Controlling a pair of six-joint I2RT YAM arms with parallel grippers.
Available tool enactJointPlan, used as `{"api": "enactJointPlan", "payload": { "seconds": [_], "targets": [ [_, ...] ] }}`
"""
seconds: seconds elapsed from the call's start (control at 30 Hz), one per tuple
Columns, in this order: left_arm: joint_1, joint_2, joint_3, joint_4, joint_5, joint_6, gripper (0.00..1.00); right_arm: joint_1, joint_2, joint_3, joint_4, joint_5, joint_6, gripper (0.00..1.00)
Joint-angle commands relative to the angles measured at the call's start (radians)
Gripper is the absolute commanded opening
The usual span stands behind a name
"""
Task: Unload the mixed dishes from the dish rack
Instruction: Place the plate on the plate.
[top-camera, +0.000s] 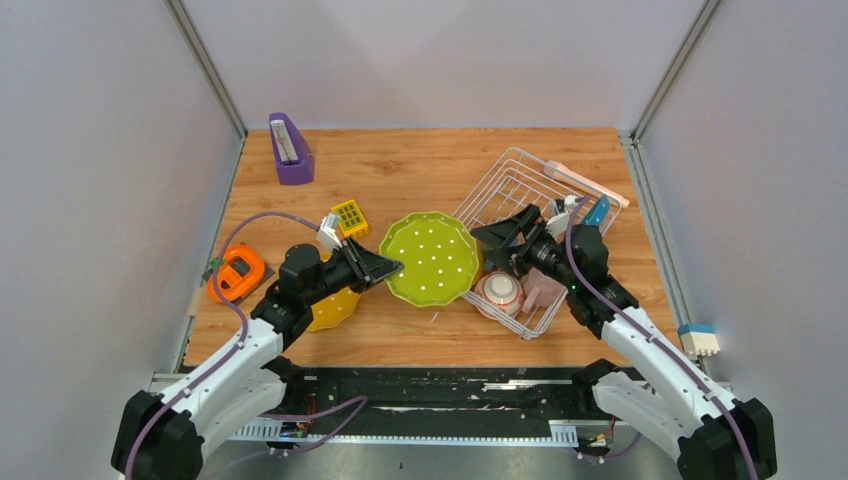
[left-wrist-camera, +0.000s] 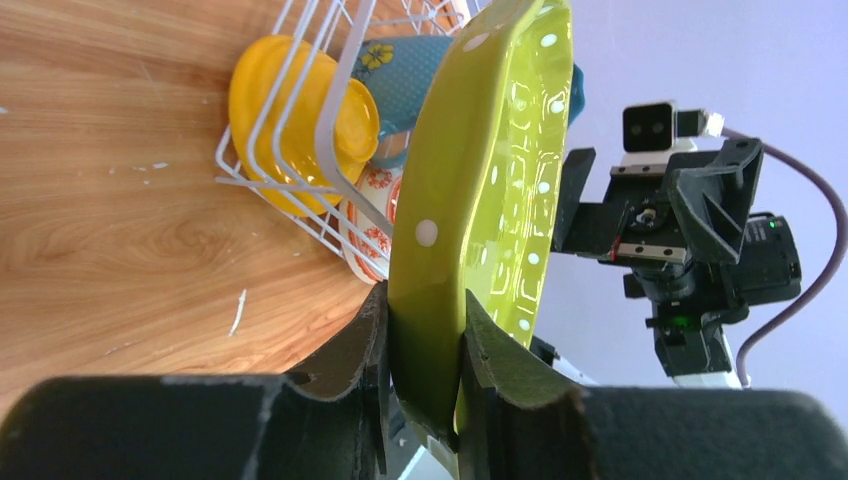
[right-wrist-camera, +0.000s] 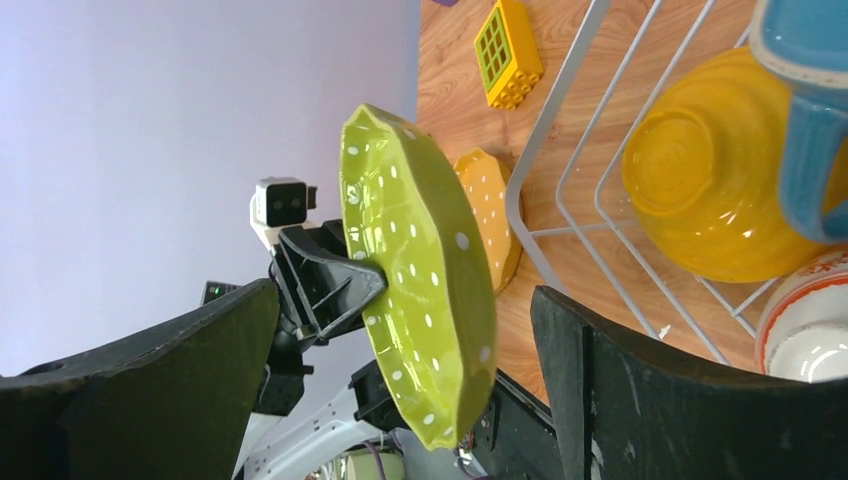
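The scalloped green white-dotted plate (top-camera: 432, 258) is held off the table, just left of the dish rack (top-camera: 510, 175). My left gripper (top-camera: 390, 268) is shut on its left rim, one finger on each face (left-wrist-camera: 425, 365). My right gripper (top-camera: 487, 248) stands open by the plate's right rim. In the right wrist view the plate (right-wrist-camera: 420, 270) sits in the gap between its fingers (right-wrist-camera: 405, 295) without touching either. In the rack lie a yellow-orange bowl (right-wrist-camera: 710, 180), a blue mug (right-wrist-camera: 810, 100), a red-rimmed cup (top-camera: 500, 292) and a pink mug (top-camera: 546, 288).
A yellow dotted plate (top-camera: 333, 308) lies on the table under my left arm. A yellow grid block (top-camera: 350, 217), an orange round gadget (top-camera: 238, 273) and a purple holder (top-camera: 290, 150) stand on the left. A blue-and-white block (top-camera: 699, 340) sits off the right edge.
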Motion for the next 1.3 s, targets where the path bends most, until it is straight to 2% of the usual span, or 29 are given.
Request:
{"api": "enactJointPlan", "payload": {
  "seconds": [0.0,0.13,0.23,0.37,0.47,0.6,0.8,1.27],
  "targets": [
    [-0.003,-0.131,0.044,0.021,-0.118,-0.055,0.00,-0.003,-0.044,0.054,-0.040,0.081,-0.007,1.00],
    [-0.003,-0.259,0.072,-0.222,-0.317,-0.054,0.00,-0.004,-0.085,0.056,-0.097,0.150,-0.010,1.00],
    [-0.003,-0.370,0.099,-0.464,-0.534,-0.071,0.00,-0.003,-0.112,0.074,-0.120,0.180,-0.031,1.00],
    [-0.002,-0.487,0.136,-0.647,-0.716,-0.071,0.00,-0.003,-0.119,0.127,-0.183,0.205,-0.077,1.00],
    [-0.003,-0.517,0.188,-0.842,-0.827,-0.076,0.00,-0.003,-0.117,0.136,-0.197,0.212,-0.082,1.00],
    [-0.003,-0.518,0.239,-1.026,-0.955,-0.126,0.00,-0.002,-0.109,0.130,-0.203,0.222,-0.078,1.00],
    [-0.003,-0.541,0.218,-1.106,-1.025,-0.193,0.00,-0.002,-0.096,0.134,-0.206,0.222,-0.078,1.00],
    [-0.003,-0.539,0.129,-1.101,-1.037,-0.257,0.00,-0.003,-0.100,0.136,-0.221,0.227,-0.079,1.00]
  ]
}}
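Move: Roughly 18 cm to the left of the left hand, level with it fore and aft and some 16 cm below, lies the yellow plate on the table; the left hand already holds the green plate. From this hand the yellow block is about 17 cm ahead and 12 cm left, the orange toy 5 cm ahead and 36 cm left, and the rack's yellow bowl 6 cm ahead and 13 cm right. From the empty right hand, the yellow plate is about 35 cm left and 3 cm back. Swinging the green plate left towards the yellow plate, the left hand travels about 21 cm, slowing near the end, and sinks some 7 cm while drawing a little back. The wrist turns counter-clockwise by roughly 50 degrees and tips so the fingers point forward and down; they keep their grip on the rim. The right hand, wide open, backs off to the right by 3 to 4 cm. ##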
